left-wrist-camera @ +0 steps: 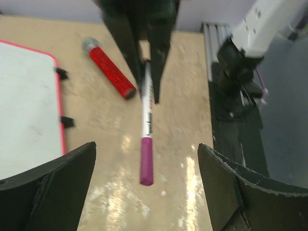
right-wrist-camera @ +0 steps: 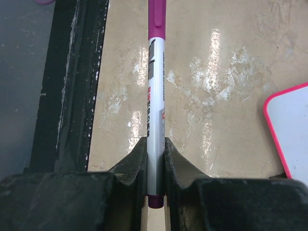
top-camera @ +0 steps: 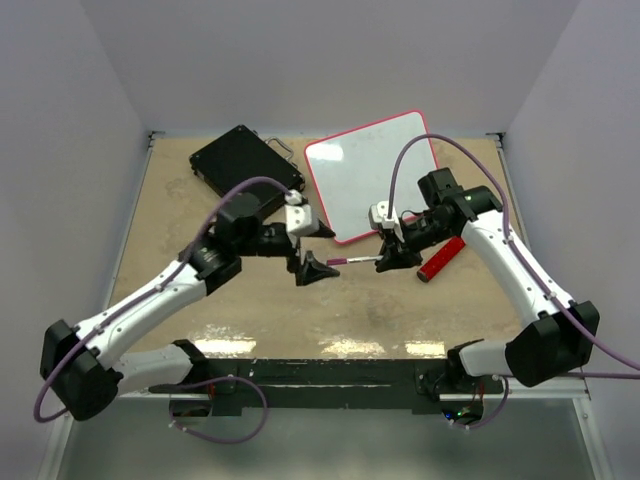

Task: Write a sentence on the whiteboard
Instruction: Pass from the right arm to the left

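The whiteboard [top-camera: 375,175] lies at the back middle of the table, white with a red-pink rim. Its face looks blank; the sentence does not show on it. My right gripper [top-camera: 387,262] is shut on a white marker [top-camera: 355,261] with a magenta cap and holds it level, cap pointing left. In the right wrist view the fingers [right-wrist-camera: 155,142] pinch the marker's barrel [right-wrist-camera: 155,96] near its rear end. My left gripper [top-camera: 318,268] stands open. In the left wrist view the capped end [left-wrist-camera: 147,163] sits between its spread fingers [left-wrist-camera: 147,146], touching neither.
A black hard case [top-camera: 245,162] lies at the back left beside the board. A red cylinder [top-camera: 441,259] with a grey end lies under my right arm, right of the board's near corner [left-wrist-camera: 29,106]. The table's near edge has a black rail [right-wrist-camera: 67,86].
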Robot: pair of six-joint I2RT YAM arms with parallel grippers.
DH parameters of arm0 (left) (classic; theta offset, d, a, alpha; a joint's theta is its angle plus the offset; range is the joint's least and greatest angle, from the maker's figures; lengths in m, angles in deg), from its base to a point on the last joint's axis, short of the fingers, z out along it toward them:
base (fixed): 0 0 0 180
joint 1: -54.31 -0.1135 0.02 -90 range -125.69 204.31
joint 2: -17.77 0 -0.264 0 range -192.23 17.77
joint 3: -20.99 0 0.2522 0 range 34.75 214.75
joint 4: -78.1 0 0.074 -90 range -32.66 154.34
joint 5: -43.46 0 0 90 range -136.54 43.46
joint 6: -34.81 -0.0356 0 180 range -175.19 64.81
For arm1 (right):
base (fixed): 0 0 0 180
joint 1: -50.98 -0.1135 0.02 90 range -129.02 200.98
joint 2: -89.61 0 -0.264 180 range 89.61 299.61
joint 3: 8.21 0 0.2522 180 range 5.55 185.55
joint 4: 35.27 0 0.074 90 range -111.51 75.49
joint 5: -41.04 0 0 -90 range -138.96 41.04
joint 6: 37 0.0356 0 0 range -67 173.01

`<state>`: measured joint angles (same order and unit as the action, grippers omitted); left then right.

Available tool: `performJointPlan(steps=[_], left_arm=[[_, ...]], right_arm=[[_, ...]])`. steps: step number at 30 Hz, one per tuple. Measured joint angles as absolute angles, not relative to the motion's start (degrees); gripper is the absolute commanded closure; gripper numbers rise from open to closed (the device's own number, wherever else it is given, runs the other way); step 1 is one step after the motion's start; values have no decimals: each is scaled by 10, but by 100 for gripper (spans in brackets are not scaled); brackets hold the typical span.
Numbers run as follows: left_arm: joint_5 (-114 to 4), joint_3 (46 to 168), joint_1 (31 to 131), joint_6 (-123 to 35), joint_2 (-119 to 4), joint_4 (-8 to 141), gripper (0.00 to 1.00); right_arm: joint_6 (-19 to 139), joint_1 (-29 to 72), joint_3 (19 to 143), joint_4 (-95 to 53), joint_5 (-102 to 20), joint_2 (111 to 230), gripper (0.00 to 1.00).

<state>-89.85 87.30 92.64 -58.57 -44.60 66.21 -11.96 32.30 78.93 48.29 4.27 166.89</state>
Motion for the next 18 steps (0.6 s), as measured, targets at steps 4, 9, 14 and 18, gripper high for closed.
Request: performJointPlan(steps=[4, 9, 14, 18], left_arm=[[-886, 891, 994, -629, -525, 585, 19], [-873, 922, 1013, -649, -576, 544, 26], [-861, 927, 1013, -653, -576, 543, 33], [-848, 927, 1013, -654, -576, 539, 41]], right_arm=[[-115, 306, 796, 480, 32, 1668, 100], [-106, 296, 796, 476, 21, 1666, 100], [-98, 293, 796, 469, 12, 1658, 100], [-94, 292, 795, 466, 10, 1657, 100]])
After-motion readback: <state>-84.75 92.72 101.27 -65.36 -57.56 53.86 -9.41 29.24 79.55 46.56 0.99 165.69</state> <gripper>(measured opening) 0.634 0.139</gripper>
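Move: The marker is held nearly level in the right gripper by its tail, cap pointing left. Its middle is about 5 cm right of the left gripper, 2 cm back and 8 cm below, and about 6 cm straight left of the right hand. From the right hand, the left gripper is some 11 cm left, 2 cm ahead and 8 cm up. From the left gripper, the whiteboard lies roughly 32 cm ahead and 13 cm right, the red tube 10 cm ahead and 31 cm right, both some 25 cm lower. Bring the left gripper quickly down about 8 cm and 4 cm to the right, easing slightly back, its fingers tipping some 15 degrees further down, until they straddle the marker near the cap. Then hold there and start narrowing the open fingers around the marker, while the right gripper keeps its hold on the tail almost still. ##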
